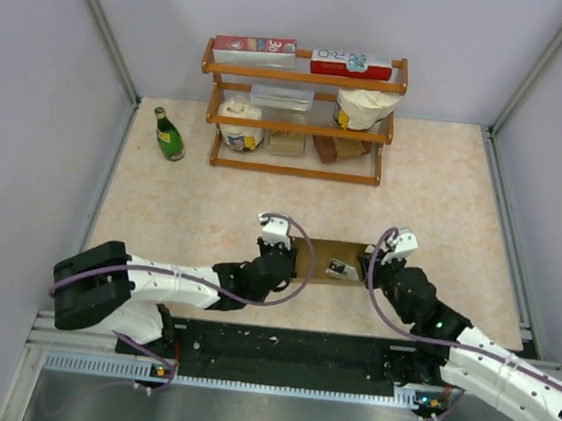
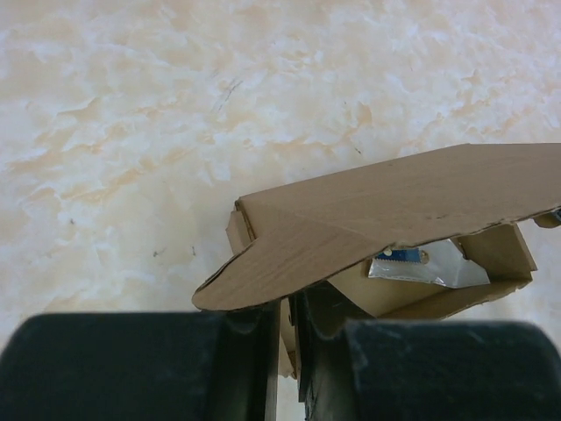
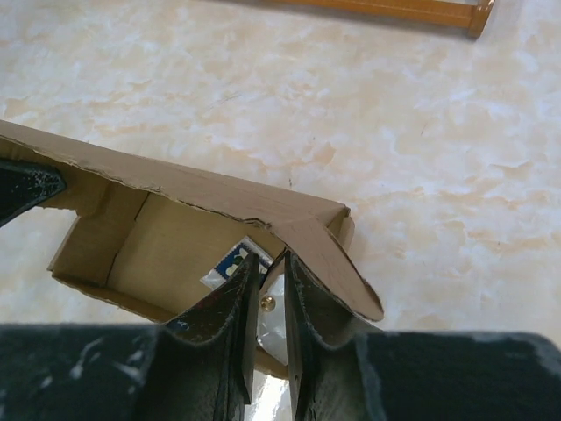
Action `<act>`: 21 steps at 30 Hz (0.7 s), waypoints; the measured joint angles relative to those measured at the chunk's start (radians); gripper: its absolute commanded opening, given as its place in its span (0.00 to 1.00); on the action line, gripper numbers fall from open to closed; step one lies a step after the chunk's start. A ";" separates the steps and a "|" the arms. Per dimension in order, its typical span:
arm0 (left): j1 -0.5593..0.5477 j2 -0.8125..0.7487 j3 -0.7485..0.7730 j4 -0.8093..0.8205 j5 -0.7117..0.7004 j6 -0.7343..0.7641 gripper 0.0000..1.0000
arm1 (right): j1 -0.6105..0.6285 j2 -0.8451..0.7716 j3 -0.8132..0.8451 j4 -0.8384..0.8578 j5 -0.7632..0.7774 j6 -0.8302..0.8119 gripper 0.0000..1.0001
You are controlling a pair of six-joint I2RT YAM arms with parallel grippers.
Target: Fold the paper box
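Observation:
The paper box [image 1: 328, 257] is plain brown cardboard lying lengthwise between my two grippers at the table's near middle. Its long lid panel [image 2: 394, 206] stands half raised over the open tray, and a small white-and-blue packet [image 2: 419, 264] lies inside. My left gripper [image 1: 294, 261] is at the box's left end; in the left wrist view its gripper [image 2: 287, 305] is shut on a thin cardboard end wall under the rounded lid tab. My right gripper [image 1: 371, 272] is at the right end. In the right wrist view this gripper [image 3: 273, 265] is slightly open at the end wall beneath the lid's corner flap [image 3: 337, 263].
A wooden shelf [image 1: 305, 77] stands at the back with red-and-white cartons, white tubs and small brown blocks. A green bottle [image 1: 168, 134] stands to its left. White walls close in the table on the left, right and back.

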 measured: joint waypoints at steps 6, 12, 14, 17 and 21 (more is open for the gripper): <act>-0.055 0.000 -0.009 -0.004 -0.053 -0.023 0.12 | 0.043 -0.059 -0.003 -0.082 0.034 0.046 0.23; -0.113 0.000 -0.019 -0.005 -0.089 -0.042 0.13 | 0.095 -0.121 -0.003 -0.200 0.073 0.117 0.39; -0.130 0.001 -0.023 -0.006 -0.100 -0.048 0.13 | 0.101 -0.143 -0.003 -0.244 0.077 0.141 0.44; -0.150 0.006 -0.023 -0.009 -0.118 -0.075 0.13 | 0.104 -0.177 -0.001 -0.313 0.079 0.172 0.47; -0.161 0.029 -0.023 -0.013 -0.132 -0.105 0.13 | 0.105 -0.216 0.008 -0.395 0.080 0.198 0.48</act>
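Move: The left hand is already at the lid's left ear and the right hand at its right ear, some 16 cm apart. The tray that the lid is folded over has its middle about 8 cm right of the left hand, roughly level with it in reach and 7 cm lower; for the right hand it is 8 cm to the left. The lid's middle lies about 3 cm ahead of both hands, between them. The silver packet in the tray sits some 4 cm left of the right hand, about level with it and 8 cm below. Fingers still at both ears, the two hands draw the lid back towards the robot and over the tray, each about 4 cm. The left stays nearly shut and sinks only slightly, drifting a little right. The right also dips some 3 cm and shifts about 2 cm right, tips down about 10 degrees and opens to roughly half, ending with its fingers apart beneath the ear. ##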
